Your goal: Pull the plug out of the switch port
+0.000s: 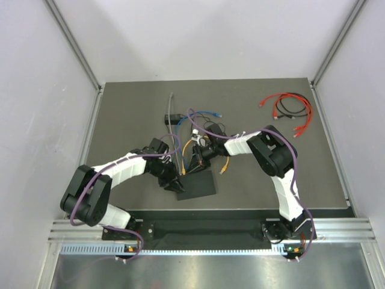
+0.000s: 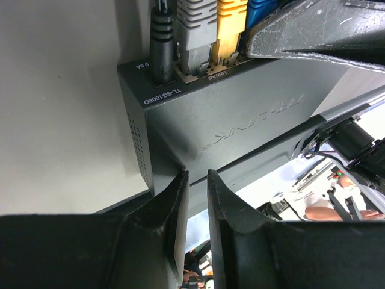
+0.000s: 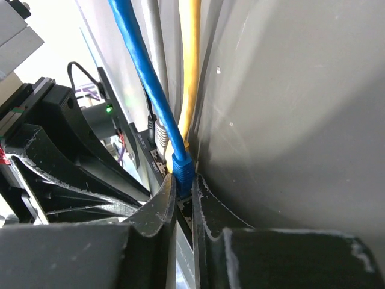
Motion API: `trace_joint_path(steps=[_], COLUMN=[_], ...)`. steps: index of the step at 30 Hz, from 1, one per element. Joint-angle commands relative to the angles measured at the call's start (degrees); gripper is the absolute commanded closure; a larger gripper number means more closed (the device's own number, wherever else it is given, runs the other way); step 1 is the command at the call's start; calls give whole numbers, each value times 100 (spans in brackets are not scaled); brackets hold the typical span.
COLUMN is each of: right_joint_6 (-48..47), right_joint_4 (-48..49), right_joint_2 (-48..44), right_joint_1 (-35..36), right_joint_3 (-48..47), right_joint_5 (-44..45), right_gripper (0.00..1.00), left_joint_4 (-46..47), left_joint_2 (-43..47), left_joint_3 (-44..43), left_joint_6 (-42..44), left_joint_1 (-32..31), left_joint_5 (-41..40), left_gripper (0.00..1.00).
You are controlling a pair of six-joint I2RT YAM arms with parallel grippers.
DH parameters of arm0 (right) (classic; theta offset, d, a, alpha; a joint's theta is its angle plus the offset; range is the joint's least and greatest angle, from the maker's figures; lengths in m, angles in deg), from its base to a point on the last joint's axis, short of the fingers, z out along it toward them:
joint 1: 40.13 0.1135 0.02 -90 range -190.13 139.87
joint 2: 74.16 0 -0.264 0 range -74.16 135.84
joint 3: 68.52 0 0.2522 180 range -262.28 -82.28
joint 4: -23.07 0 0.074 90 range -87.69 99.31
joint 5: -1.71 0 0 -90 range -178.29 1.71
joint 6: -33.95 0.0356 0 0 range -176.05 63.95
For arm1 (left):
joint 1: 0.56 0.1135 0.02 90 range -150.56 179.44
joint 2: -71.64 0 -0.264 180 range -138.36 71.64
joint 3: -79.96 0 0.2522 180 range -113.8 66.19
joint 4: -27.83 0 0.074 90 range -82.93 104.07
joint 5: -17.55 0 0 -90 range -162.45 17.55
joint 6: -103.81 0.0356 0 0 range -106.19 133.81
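Observation:
The switch (image 1: 197,186) is a flat black box near the table's front; it fills the left wrist view (image 2: 240,120). A black power plug (image 2: 161,48), a grey plug (image 2: 195,36), a yellow plug (image 2: 227,30) and a blue plug (image 2: 258,15) sit in its socket row. My right gripper (image 1: 199,158) is shut on the blue plug (image 3: 182,170), one finger on each side, and the plug is seated in its port (image 3: 183,183). My left gripper (image 1: 175,180) is nearly shut, its tips (image 2: 195,176) resting against the switch's near corner.
Blue (image 1: 207,113), grey (image 1: 172,102) and yellow (image 1: 225,164) cables run from the switch toward the table's middle. A loose bundle of red and black cables (image 1: 287,108) lies at the back right. White walls enclose the table.

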Motion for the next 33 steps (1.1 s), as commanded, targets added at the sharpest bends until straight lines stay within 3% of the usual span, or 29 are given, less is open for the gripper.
trace_joint_path(steps=[1,4,6,7,11,15,17,21,23,28,33], right_joint_6=[-167,183,972,1271,2527,3066,2788,1145,618,97,-27], right_joint_4=[250,645,1231,2053,2928,3212,2837,1047,692,-73,-189], right_joint_2=[124,-52,-227,-350,-378,-140,-166,-394,-500,-1159,-1573], right_joint_1=[-36,-53,-97,-106,-115,-168,-168,-159,-168,-177,-273], right_joint_3=[72,291,598,887,1162,1136,883,197,-76,-261,-516], right_joint_5=[236,701,1017,1228,1695,1731,1783,1933,1898,1687,1301], right_gripper=[100,100,100,100,100,100,100,100,100,100,100], left_joint_4=[-67,-225,-322,-348,-436,-454,-480,-463,-402,-314,-278], left_joint_2=[-174,-297,-411,-438,-526,-587,-552,-465,-403,-192,-130], left_joint_3=[-92,-153,-162,-189,-189,-197,-206,-241,-285,-487,-672], left_joint_6=[136,162,188,206,215,241,241,276,311,417,487], left_joint_1=[-22,-30,-30,-30,-109,-145,-153,-153,-145,-145,-145], left_joint_5=[-250,-365,-426,-452,-497,-497,-514,-488,-470,-444,-470], left_gripper=[75,76,76,77,77,77,77,77,77,76,76])
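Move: The right fingers are already shut on the blue plug, still in its port. The switch's middle lies about 5 cm back and 3 cm to their right, with open table ahead. Beside the blue plug, the yellow plug sits about 1 cm to the left and the grey one 3 cm left and 1 cm back. From the left hand, over the switch's left end, the blue plug is some 6 cm ahead, 2 cm to the right and 2 cm lower. Keeping its pinch on the blue plug, the right hand draws it forward out of the port, some 7 cm away from the switch, the wrist swinging about 20 degrees clockwise and then partly back; then it lifts about 5 cm while easing back slightly. The left fingertips stay on the switch's left end to brace it, shifting only about a centimetre. ##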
